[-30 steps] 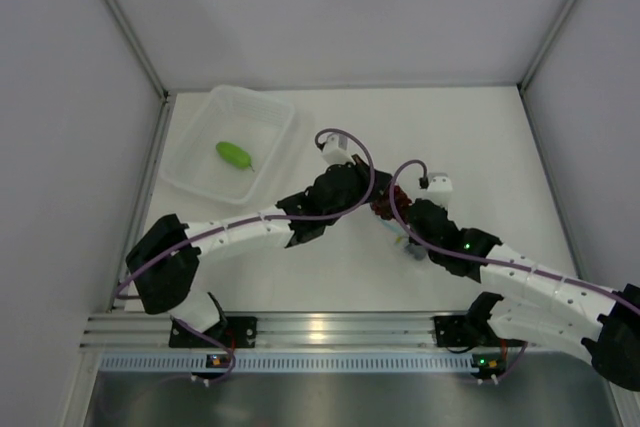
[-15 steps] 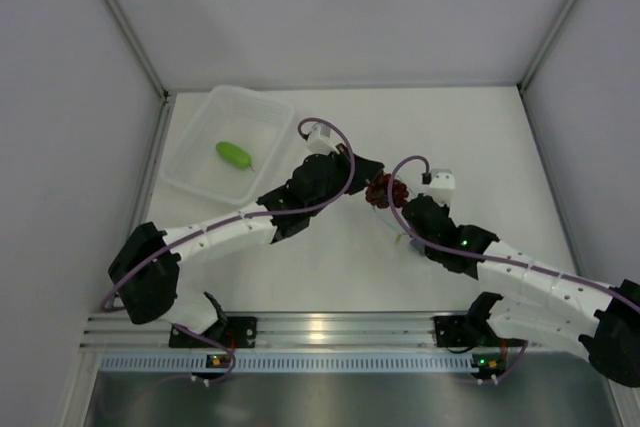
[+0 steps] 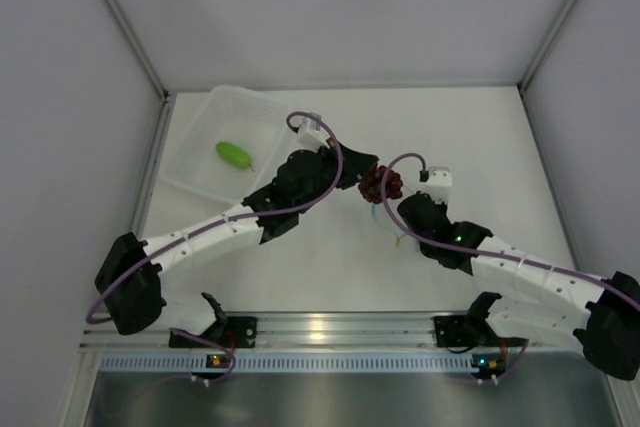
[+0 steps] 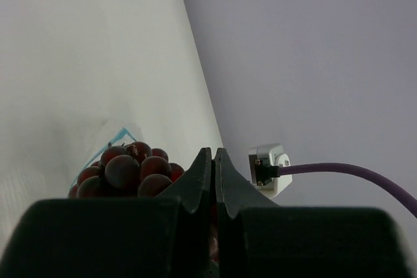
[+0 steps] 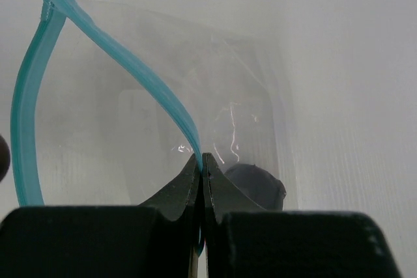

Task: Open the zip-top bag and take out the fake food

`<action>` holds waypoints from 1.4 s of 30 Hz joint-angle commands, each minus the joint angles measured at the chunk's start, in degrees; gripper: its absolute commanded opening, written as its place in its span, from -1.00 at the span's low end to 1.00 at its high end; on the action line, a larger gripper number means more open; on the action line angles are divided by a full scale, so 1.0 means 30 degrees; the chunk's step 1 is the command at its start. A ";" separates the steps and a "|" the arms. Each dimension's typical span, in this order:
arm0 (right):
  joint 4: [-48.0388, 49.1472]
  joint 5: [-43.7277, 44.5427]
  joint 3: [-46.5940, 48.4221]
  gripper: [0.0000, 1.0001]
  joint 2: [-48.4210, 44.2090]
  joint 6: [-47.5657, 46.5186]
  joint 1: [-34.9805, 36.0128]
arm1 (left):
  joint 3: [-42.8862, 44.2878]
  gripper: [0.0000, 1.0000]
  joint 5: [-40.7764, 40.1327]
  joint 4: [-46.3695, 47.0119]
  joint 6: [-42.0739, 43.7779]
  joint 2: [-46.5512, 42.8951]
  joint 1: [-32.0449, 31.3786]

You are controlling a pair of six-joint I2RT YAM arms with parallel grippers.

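In the right wrist view my right gripper (image 5: 202, 159) is shut on the light blue zip strip (image 5: 140, 63) of the clear zip-top bag (image 5: 163, 102), whose mouth gapes open. A small dark lump (image 5: 255, 185) of fake food lies inside the bag, behind my fingers. My left gripper (image 3: 362, 177) is shut on the dark red grape bunch (image 3: 381, 184), held just above and beyond the bag. In the left wrist view the grapes (image 4: 124, 168) bulge out to the left of the shut fingertips (image 4: 203, 164). The green oblong piece (image 3: 233, 154) lies in the tub.
A rigid translucent tub (image 3: 268, 112) stands at the back left, close to my left forearm. Grey walls enclose the white table (image 3: 480, 147) on three sides. The two wrists are close together near the table's middle.
My left gripper has drawn back up and to the left, carrying the grape bunch away from the bag. The right gripper keeps its hold on the zip strip and has shifted only slightly.
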 commanded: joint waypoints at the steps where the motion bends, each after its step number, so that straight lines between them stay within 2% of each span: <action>1: 0.0792 0.0481 0.0988 -1.00 -0.0156 -0.0067 -0.0096 | 0.0603 -1.00 -0.0087 0.0548 0.0541 -0.1123 0.0402; 13: 0.0528 0.0481 0.1252 -1.00 -0.0508 -0.0272 -0.0125 | -0.0275 -1.00 0.0557 -0.1240 0.1187 -0.2148 0.4092; 19: 0.0411 0.0422 0.1340 -1.00 -0.0537 -0.0447 -0.0096 | -0.0628 -1.00 0.1114 -0.2469 0.1508 -0.3203 0.6933; 26: 0.0381 0.0451 0.1311 -1.00 -0.0625 -0.0594 -0.0125 | -0.0335 -1.00 0.2138 -0.3701 0.2007 -0.3614 1.1385; 33: 0.0557 0.0188 0.1252 -1.00 -0.0624 -0.0565 -0.0125 | 0.1099 -1.00 0.2286 -0.4815 0.2623 -0.2211 1.4636; 38: 0.0440 0.0042 0.1281 -1.00 -0.0859 -0.0682 -0.0125 | 0.1979 -1.00 0.2226 -0.4903 0.2974 -0.0425 1.5929; 42: 0.0470 -0.0163 0.1252 -1.00 -0.0918 -0.0800 -0.0096 | 0.3442 -1.00 0.2608 -0.4874 0.3238 0.2091 1.6545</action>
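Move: Some 40 cm to the left and 24 cm ahead of the left hand, which already holds the grapes, stands the white crate, its middle about 25 cm lower. The green vegetable lies in it, roughly 38 cm left and 22 cm ahead. The open bag is about 10 cm to the left hand's right, level fore and aft, and 25 cm below. From the right hand the crate is about 56 cm left and 28 cm ahead. Carrying the grapes high in its shut fingers, the left hand sweeps about 32 cm left and 17 cm forward, from beside the bag to over the crate. It sinks a few centimetres late on and turns some 40 degrees counter-clockwise. The right hand keeps its pinch on the bag's blue zip edge and rises barely more than a centimetre. ##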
